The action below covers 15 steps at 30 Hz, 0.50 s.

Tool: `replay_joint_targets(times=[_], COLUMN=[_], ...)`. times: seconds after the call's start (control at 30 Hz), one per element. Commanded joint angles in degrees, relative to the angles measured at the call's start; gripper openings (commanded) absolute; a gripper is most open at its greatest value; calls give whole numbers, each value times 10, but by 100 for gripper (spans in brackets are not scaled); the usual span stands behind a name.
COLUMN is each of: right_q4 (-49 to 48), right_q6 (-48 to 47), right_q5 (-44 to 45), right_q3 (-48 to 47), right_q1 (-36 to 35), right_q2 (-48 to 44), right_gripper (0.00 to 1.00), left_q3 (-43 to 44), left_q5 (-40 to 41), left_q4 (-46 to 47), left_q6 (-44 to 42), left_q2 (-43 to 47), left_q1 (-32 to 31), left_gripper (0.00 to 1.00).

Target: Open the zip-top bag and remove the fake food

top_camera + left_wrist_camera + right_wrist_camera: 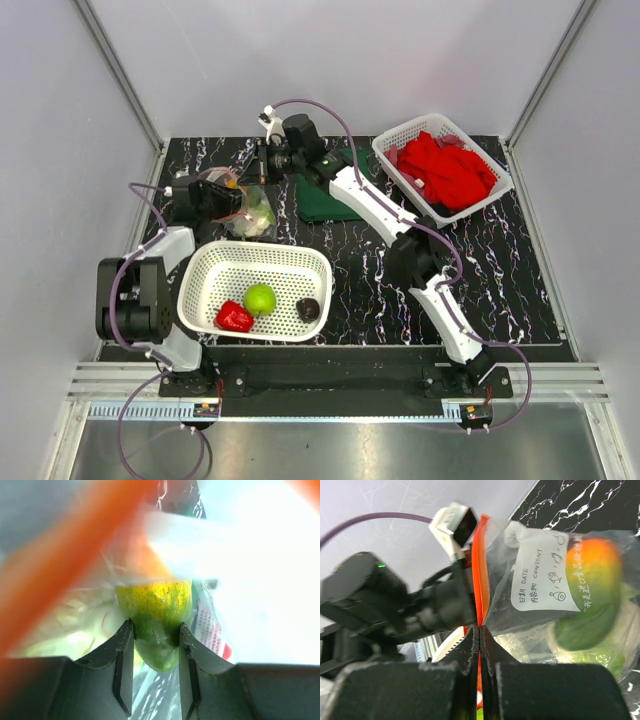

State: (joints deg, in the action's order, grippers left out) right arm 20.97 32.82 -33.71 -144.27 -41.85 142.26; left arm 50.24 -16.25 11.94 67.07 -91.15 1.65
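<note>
The zip-top bag (252, 212) lies at the back left, its mouth facing my left gripper (232, 200). That gripper (156, 634) reaches inside the bag and its fingers (122, 650) press both sides of the orange-green mango (157, 612). White-green cauliflower (75, 630) lies beside it in the bag. My right gripper (480, 630) is shut on the bag's red-orange zip strip (480, 570), holding that edge up; the white label (545, 570) and mango (592, 590) show through the plastic. A red pepper (234, 317), green apple (260, 298) and small dark piece (309, 309) lie in the near white basket (200, 270).
A folded green cloth (325, 205) lies under the right forearm, just right of the bag. A second white basket (395, 150) with red cloths (445, 170) stands at the back right. Grey walls enclose the black marbled table (500, 270).
</note>
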Motion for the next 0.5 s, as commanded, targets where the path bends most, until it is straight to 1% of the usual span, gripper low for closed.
replay_joint_targets(times=[0.0, 0.13, 0.2, 0.37, 0.43, 0.47], right_q4=[6, 31, 35, 44, 46, 48], right_q6=[-43, -83, -102, -138, -146, -151], right_q5=[17, 44, 49, 51, 52, 55], right_q3=[8, 15, 15, 21, 29, 34], right_q1=[7, 7, 7, 8, 8, 7], right_q2=[-59, -67, -69, -73, -80, -82], right_gripper=[0, 0, 0, 0, 0, 0], left_q3=[-11, -8, -8, 6, 9, 13], left_q5=[17, 22, 14, 40, 33, 17], left_q4=[-36, -85, -105, -182, -198, -206], left_q6=[-77, -121, -125, -155, -163, -165], left_q2=[89, 141, 162, 242, 271, 277], left_q1=[8, 10, 10, 11, 12, 13], left_gripper=[0, 0, 0, 0, 0, 0])
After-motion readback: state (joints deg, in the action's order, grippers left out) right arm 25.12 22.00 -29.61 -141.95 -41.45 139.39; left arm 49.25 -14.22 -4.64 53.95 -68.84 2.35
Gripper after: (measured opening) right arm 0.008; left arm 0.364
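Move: The mango is already in my left fingers inside the bag. The white basket's middle lies about 19 cm back, 4 cm right and 8 cm lower; in it, the green apple is 22 cm back and 4 cm right of this hand, the red pepper 26 cm back and 1 cm left. The bag rim in my right fingers is some 3 cm back, 6 cm right and 9 cm above. From my right hand the mango lies roughly 6 cm ahead, 5 cm left, 10 cm lower. Keeping the mango pinched by its green end, I draw my left hand up about 8 cm and back 6 cm, out through the bag's mouth, while the wrist rolls its left side up some 15 degrees. My right fingers stay shut on the rim, drifting about 2 cm right and turning slightly. ##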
